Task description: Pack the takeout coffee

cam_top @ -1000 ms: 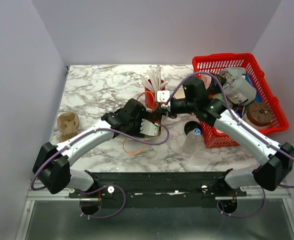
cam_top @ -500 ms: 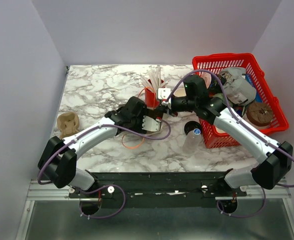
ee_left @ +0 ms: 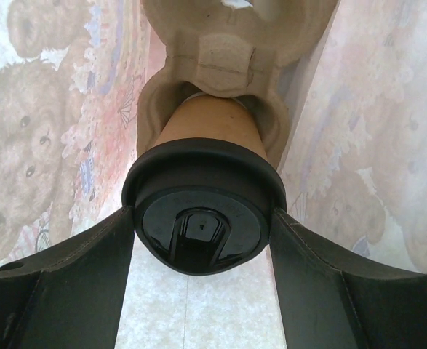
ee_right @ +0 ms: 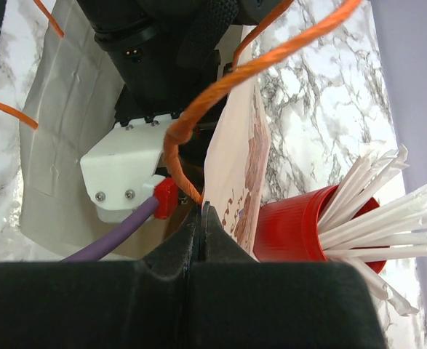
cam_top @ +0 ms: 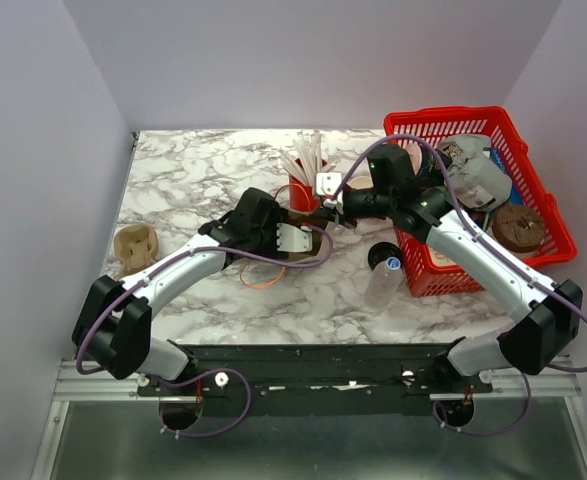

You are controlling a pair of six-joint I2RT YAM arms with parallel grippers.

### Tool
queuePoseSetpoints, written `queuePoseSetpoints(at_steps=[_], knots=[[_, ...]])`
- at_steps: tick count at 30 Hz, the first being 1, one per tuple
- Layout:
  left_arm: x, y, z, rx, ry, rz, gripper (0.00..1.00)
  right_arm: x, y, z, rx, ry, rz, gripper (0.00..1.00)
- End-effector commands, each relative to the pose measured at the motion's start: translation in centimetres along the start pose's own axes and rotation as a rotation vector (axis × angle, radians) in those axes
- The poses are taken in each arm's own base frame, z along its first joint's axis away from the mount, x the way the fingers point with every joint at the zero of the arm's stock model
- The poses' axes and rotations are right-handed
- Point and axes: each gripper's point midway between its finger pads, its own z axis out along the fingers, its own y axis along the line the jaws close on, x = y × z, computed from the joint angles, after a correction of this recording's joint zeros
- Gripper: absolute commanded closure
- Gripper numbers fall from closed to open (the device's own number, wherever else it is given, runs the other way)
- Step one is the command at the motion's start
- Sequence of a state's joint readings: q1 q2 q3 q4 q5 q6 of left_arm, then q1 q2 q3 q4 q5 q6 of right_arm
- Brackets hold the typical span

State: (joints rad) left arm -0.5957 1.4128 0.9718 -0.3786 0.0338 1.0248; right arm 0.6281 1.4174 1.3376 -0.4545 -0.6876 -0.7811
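The takeout coffee (ee_left: 212, 123), a tan cup under a black lid (ee_left: 198, 225), sits in a socket of a pulp carrier (ee_left: 228, 54) inside a bear-printed paper bag (ee_left: 46, 145). My left gripper (ee_left: 202, 218) reaches into the bag, and its fingers (ee_left: 89, 262) press both sides of the lid. In the top view that gripper (cam_top: 308, 240) is at the table's middle, with the cup hidden. My right gripper (ee_right: 201, 207) is shut on the bag's upper edge (ee_right: 231, 167), beside the orange cord handle (ee_right: 220, 94). It meets the left one from the right (cam_top: 325, 213).
A red cup of white straws (cam_top: 303, 185) stands just behind the bag. At the back right a red basket (cam_top: 443, 118) holds several items. A clear bottle (cam_top: 385, 280) and a black lid (cam_top: 378, 253) lie by its near-left corner. Another pulp carrier (cam_top: 136, 250) lies far left.
Both grippers and the bag have shifted a little toward the back of the table. Neither grip has changed.
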Motion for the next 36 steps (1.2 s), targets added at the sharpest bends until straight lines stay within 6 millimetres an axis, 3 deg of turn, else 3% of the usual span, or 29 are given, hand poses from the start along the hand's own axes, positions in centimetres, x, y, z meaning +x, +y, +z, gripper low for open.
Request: queuePoseSetpoints(at_steps=[1, 7, 10, 11, 12, 25, 32, 36], knots=[[1.0, -1.2, 1.1, 0.013, 0.000, -0.101, 0.90, -0.4, 1.7, 0.0, -0.092, -0.015, 0.017, 1.00], [0.9, -0.5, 0.8, -0.023, -0.011, -0.124, 0.64, -0.5, 1.5, 0.0, -0.095, -0.008, 0.014, 0.99], [0.7, -0.4, 0.4, -0.030, -0.018, -0.127, 0.43, -0.6, 1.5, 0.0, -0.098, -0.010, 0.012, 1.00], [0.7, -0.2, 0.2, -0.035, -0.019, -0.138, 0.18, -0.5, 1.4, 0.1, -0.097, -0.008, 0.013, 0.99], [0.7, -0.2, 0.1, -0.036, -0.018, -0.140, 0.01, -0.5, 1.4, 0.1, -0.097, -0.008, 0.011, 1.00], [-0.3, 0.4, -1.3, -0.030, -0.046, -0.174, 0.01, -0.6, 1.4, 0.2, -0.101, -0.011, 0.014, 1.00], [-3.4, 1.5, -3.0, -0.001, -0.159, -0.205, 0.01, -0.6, 1.2, 0.2, -0.099, -0.003, 0.037, 1.00], [-3.9, 1.8, -3.4, 0.004, -0.177, -0.205, 0.01, -0.4, 1.1, 0.3, -0.097, 0.006, 0.057, 1.00]])
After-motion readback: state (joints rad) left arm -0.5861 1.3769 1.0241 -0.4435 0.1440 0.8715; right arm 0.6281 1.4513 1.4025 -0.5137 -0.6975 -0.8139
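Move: The left hand is deep in the paper bag with its fingers around the coffee cup's black lid, and the cup's body reaches some 4 cm below it. The cup carrier's middle lies about 4 cm ahead, 3 cm to the right and 8 cm down, and the straw cup about 11 cm ahead and 9 cm right, outside the bag. From the right hand, pinching the bag's rim, the carrier is roughly 4 cm ahead, 7 cm left and 21 cm lower. After easing the coffee cup barely half a centimetre forward in the carrier's near slot with a slight roll, the left hand opens its fingers off the lid and then backs away from the carrier, about 2 cm up, 2 cm back and just over 1 cm to the right, the wrist turning some 10 degrees in all. The right hand stays put with its fingers shut, still pinching the bag's rim by the orange handle to keep the mouth open. ##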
